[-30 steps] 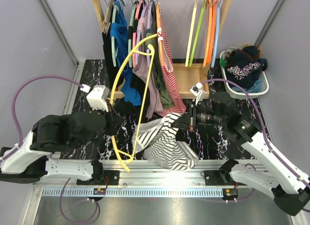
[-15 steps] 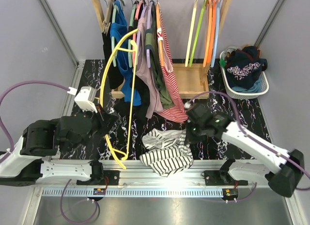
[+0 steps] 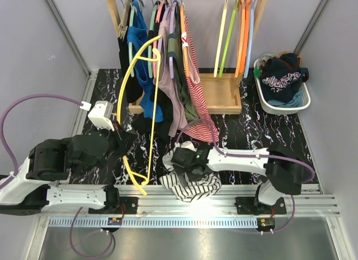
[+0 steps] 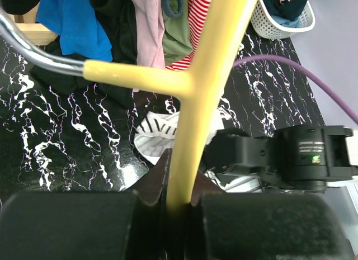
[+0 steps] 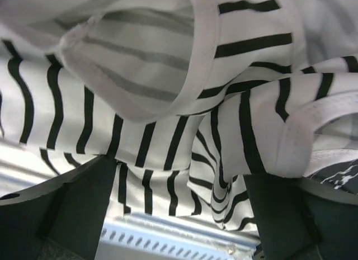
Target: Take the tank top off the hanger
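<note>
A bare yellow hanger (image 3: 152,120) stands upright left of centre, and my left gripper (image 3: 120,142) is shut on its shoulder bar, beside the hook. In the left wrist view the yellow hanger (image 4: 196,103) runs up from between the closed jaws of the left gripper (image 4: 180,176). The black-and-white striped tank top (image 3: 193,187) lies crumpled on the table by the front rail, off the hanger. My right gripper (image 3: 187,159) hangs low over it. In the right wrist view, the right gripper (image 5: 182,204) stands open, its dark fingers (image 5: 84,198) straddling the tank top (image 5: 168,103) without pinching it.
A wooden clothes rack (image 3: 221,92) at the back carries several garments and coloured hangers. A white basket (image 3: 299,103) of dark clothes sits at the back right. An aluminium rail (image 3: 235,194) runs along the table's front edge.
My right gripper has opened and let go of the tank top, which now lies on the table; the right arm swung left over it. The left arm drew the hanger leftward and now holds still.
</note>
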Controlling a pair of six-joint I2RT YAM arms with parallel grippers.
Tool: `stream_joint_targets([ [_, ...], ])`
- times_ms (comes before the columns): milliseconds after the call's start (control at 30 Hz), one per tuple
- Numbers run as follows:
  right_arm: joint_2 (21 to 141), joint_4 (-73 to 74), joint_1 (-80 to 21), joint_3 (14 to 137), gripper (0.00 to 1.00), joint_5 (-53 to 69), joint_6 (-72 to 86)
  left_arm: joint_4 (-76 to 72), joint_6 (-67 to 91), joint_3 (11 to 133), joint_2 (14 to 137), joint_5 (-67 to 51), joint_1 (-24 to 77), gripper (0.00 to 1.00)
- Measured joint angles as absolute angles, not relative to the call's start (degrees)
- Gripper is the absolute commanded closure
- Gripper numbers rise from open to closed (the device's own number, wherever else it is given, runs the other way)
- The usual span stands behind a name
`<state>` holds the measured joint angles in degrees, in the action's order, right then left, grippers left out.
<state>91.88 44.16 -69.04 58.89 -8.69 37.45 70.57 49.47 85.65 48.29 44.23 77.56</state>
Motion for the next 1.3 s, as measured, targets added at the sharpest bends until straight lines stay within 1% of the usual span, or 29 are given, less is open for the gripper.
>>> stream_joint_targets([
  [133, 97.8, 44.4, -69.3, 62.4, 0.01, -15.7, 39.6, 70.5, 49.5, 84.9, 47.6, 44.5, 77.6, 1.00],
  [167, 99.9, 44.4, -69.3, 62.9, 0.09, -16.8, 40.4, 70.5, 49.4, 84.8, 47.6, 44.7, 77.6, 1.00],
  [200, 101.3, 44.8, -69.1, 63.8, 0.19, -16.6, 41.2, 70.5, 49.4, 84.8, 47.6, 44.8, 77.6, 1.00],
  [233, 101.7, 44.5, -68.9, 64.4, 0.41, -16.7, 41.8, 70.5, 49.4, 84.7, 47.6, 44.9, 77.6, 1.00],
  [267, 102.0, 43.2, -68.6, 64.2, 0.53, -16.2, 42.7, 70.5, 49.3, 84.7, 47.6, 45.1, 77.6, 1.00],
  [300, 101.9, 41.5, -68.0, 63.6, 0.67, -15.2, 44.0, 70.5, 49.3, 84.7, 47.6, 45.1, 77.6, 1.00],
  [333, 101.4, 40.2, -67.5, 62.9, 0.97, -14.7, 44.5, 70.5, 49.4, 84.7, 47.4, 45.2, 77.6, 1.00],
  [367, 100.4, 39.1, -66.5, 61.8, 1.00, -14.2, 45.3, 70.6, 49.4, 84.7, 47.3, 45.2, 77.6, 1.00],
  [433, 96.5, 37.2, -64.1, 57.6, 1.00, -14.3, 47.2, 70.6, 49.4, 84.7, 46.7, 45.2, 77.6, 1.00],
  [500, 92.1, 38.3, -61.4, 54.0, 1.00, -15.4, 48.5, 70.4, 49.4, 84.5, 45.8, 45.3, 77.6, 1.00],
  [633, 77.2, 46.4, -51.9, 50.2, 1.00, -18.8, 50.6, 69.6, 49.1, 83.4, 44.0, 45.2, 77.6, 1.00],
  [700, 67.6, 48.4, -44.2, 50.9, 1.00, -20.6, 50.4, 68.9, 48.6, 83.1, 43.7, 45.2, 77.6, 1.00],
  [767, 60.9, 49.8, -35.7, 53.0, 1.00, -22.4, 48.8, 68.4, 48.1, 83.0, 43.7, 45.1, 77.6, 1.00],
  [867, 58.8, 50.6, -20.3, 58.1, 1.00, -22.2, 44.0, 67.6, 47.4, 82.8, 43.7, 45.0, 77.6, 1.00],
  [967, 64.2, 50.8, -4.2, 67.4, 1.00, -20.1, 38.7, 66.8, 46.9, 82.8, 43.7, 45.0, 77.6, 1.00],
  [1033, 70.9, 50.0, 2.3, 75.4, 1.00, -18.6, 36.4, 66.4, 46.6, 82.8, 43.7, 44.8, 77.6, 1.00],
  [1100, 77.8, 49.4, 6.1, 84.3, 1.00, -16.6, 35.4, 66.0, 46.2, 82.8, 43.8, 44.6, 77.6, 1.00],
  [1200, 90.8, 47.4, 9.8, 101.5, 1.00, -13.1, 35.0, 65.0, 44.9, 82.7, 44.0, 43.6, 77.5, 1.00],
  [1300, 108.1, 47.5, 11.0, 127.2, 1.00, -10.8, 34.4, 63.1, 43.6, 82.1, 44.3, 42.2, 77.5, 1.00],
])
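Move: The striped tank top lies crumpled on the table right under my open right fingers, its middle about 3 cm below them. The laundry basket stands some 35 cm ahead and 39 cm to their right; the rack's wooden tray is about 32 cm ahead and 10 cm right. My left hand already holds the yellow hanger high; from that hand the tank top is roughly 12 cm right, 3 cm back and 35 cm below. I press my open right fingers about 3 cm down and forward into the tank top's cloth and close them on it. Then I swing it right, forward and up towards the laundry basket, some 40 cm right and 35 cm each forward and up, turning the wrist about 75 degrees clockwise and tipping the fingers up. My left hand keeps the hanger almost still. ##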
